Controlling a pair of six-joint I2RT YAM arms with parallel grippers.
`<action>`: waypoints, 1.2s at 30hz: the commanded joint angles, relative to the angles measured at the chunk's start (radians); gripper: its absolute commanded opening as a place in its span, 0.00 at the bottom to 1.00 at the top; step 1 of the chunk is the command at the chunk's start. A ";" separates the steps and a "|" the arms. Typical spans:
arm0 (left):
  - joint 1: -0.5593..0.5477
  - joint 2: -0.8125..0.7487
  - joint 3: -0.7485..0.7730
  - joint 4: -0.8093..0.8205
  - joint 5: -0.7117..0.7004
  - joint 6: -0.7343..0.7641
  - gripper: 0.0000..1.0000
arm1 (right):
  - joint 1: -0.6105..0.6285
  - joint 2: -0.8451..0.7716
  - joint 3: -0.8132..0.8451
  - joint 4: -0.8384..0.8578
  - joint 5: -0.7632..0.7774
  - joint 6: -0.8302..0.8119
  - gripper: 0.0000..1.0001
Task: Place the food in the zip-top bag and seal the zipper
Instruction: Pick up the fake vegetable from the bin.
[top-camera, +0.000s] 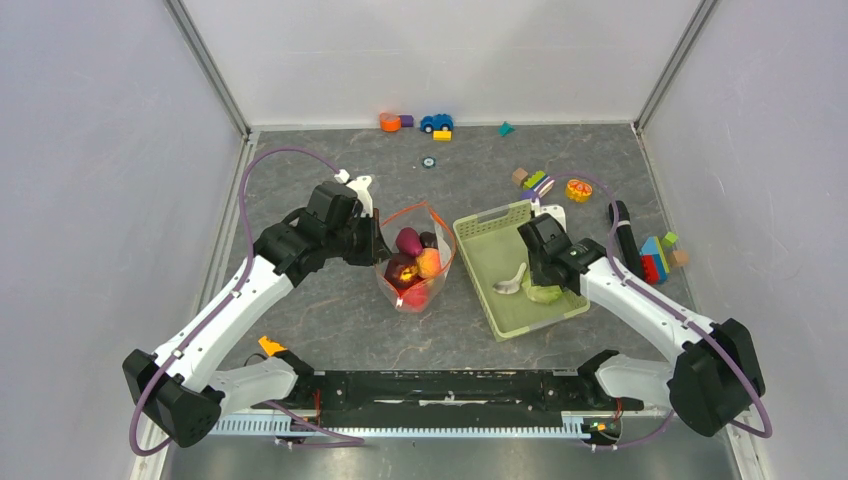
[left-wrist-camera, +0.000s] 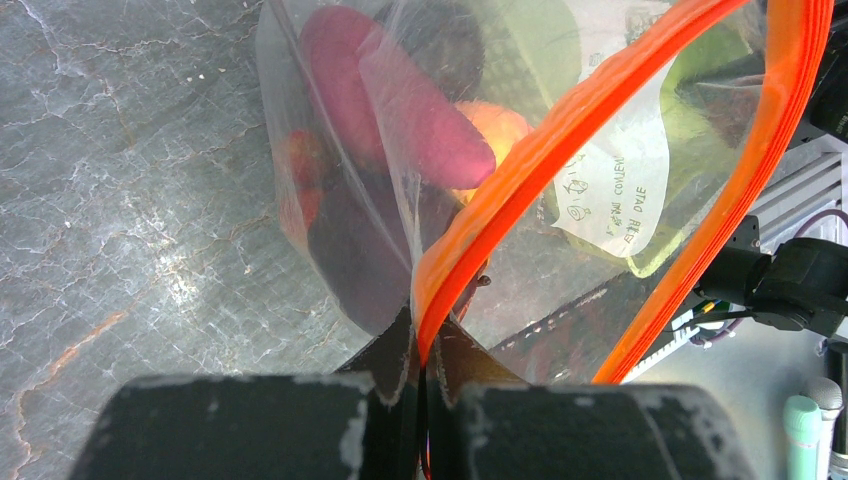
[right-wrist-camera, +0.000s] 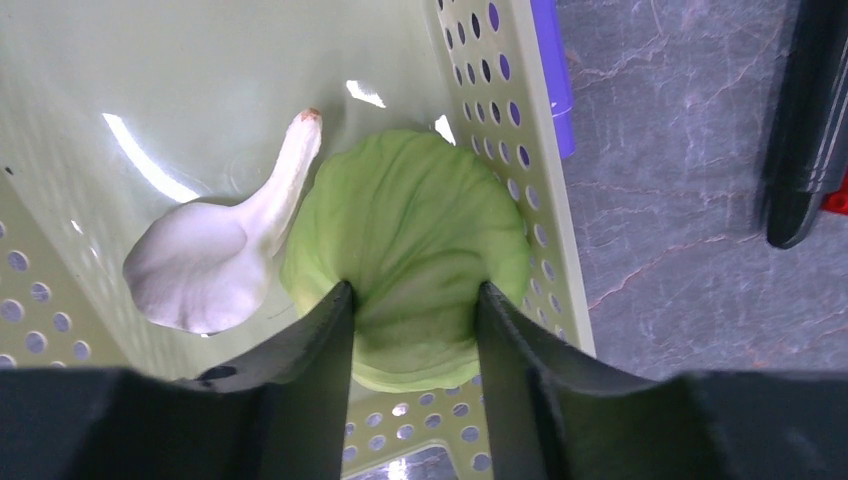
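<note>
The zip-top bag (top-camera: 392, 288) stands open at mid-table, its red-orange zipper (top-camera: 445, 240) forming the mouth. Inside lie a purple piece (top-camera: 408, 241), a peach (top-camera: 429, 262), a dark plum (top-camera: 400, 270) and something red (top-camera: 415, 296). My left gripper (top-camera: 380, 240) is shut on the bag's left rim; in the left wrist view the zipper (left-wrist-camera: 560, 130) runs into the pinched left gripper (left-wrist-camera: 425, 345). My right gripper (right-wrist-camera: 412, 295) reaches into the green basket (right-wrist-camera: 200, 90), both fingers pressed against the green cabbage (right-wrist-camera: 415, 220). A white garlic (right-wrist-camera: 205, 270) lies beside it.
The basket (top-camera: 480, 255) sits right of the bag, with the cabbage (top-camera: 543, 293) and garlic (top-camera: 510, 281) at its near end. A toy car (top-camera: 436, 122) and blocks (top-camera: 390, 122) line the back wall. More blocks (top-camera: 655, 255) and a black object (top-camera: 622, 235) lie at the right.
</note>
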 joint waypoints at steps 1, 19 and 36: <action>-0.001 -0.010 0.013 0.044 0.021 0.040 0.03 | -0.006 -0.015 -0.011 0.010 0.027 -0.002 0.32; -0.001 -0.025 0.011 0.044 0.009 0.039 0.03 | -0.007 -0.274 0.045 0.201 -0.108 -0.216 0.00; -0.001 -0.016 0.013 0.045 0.020 0.040 0.03 | -0.007 -0.573 0.022 0.612 -0.345 -0.400 0.00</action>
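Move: Just under the right hand's half-open fingers lies the cabbage, its middle about 3 cm below the hand point and 1 cm ahead. Beside it in the bin, the garlic is some 7 cm to the hand's left, nearly level fore and aft; the microphone lies outside, about 17 cm right and 8 cm ahead. The open bag is some 26 cm left and 4 cm ahead. From the left hand, the cabbage is about 32 cm right, 2 cm ahead and 15 cm below. Closing nearly shut, the right fingers pinch a fold on the near side of the cabbage, then the hand hoists it steeply, some 21 cm up out of the bin. On the way up the wrist tips back about 45 degrees and swings some 25 degrees counter-clockwise, so the fingers end up pointing nearly level outward, still gripping. ##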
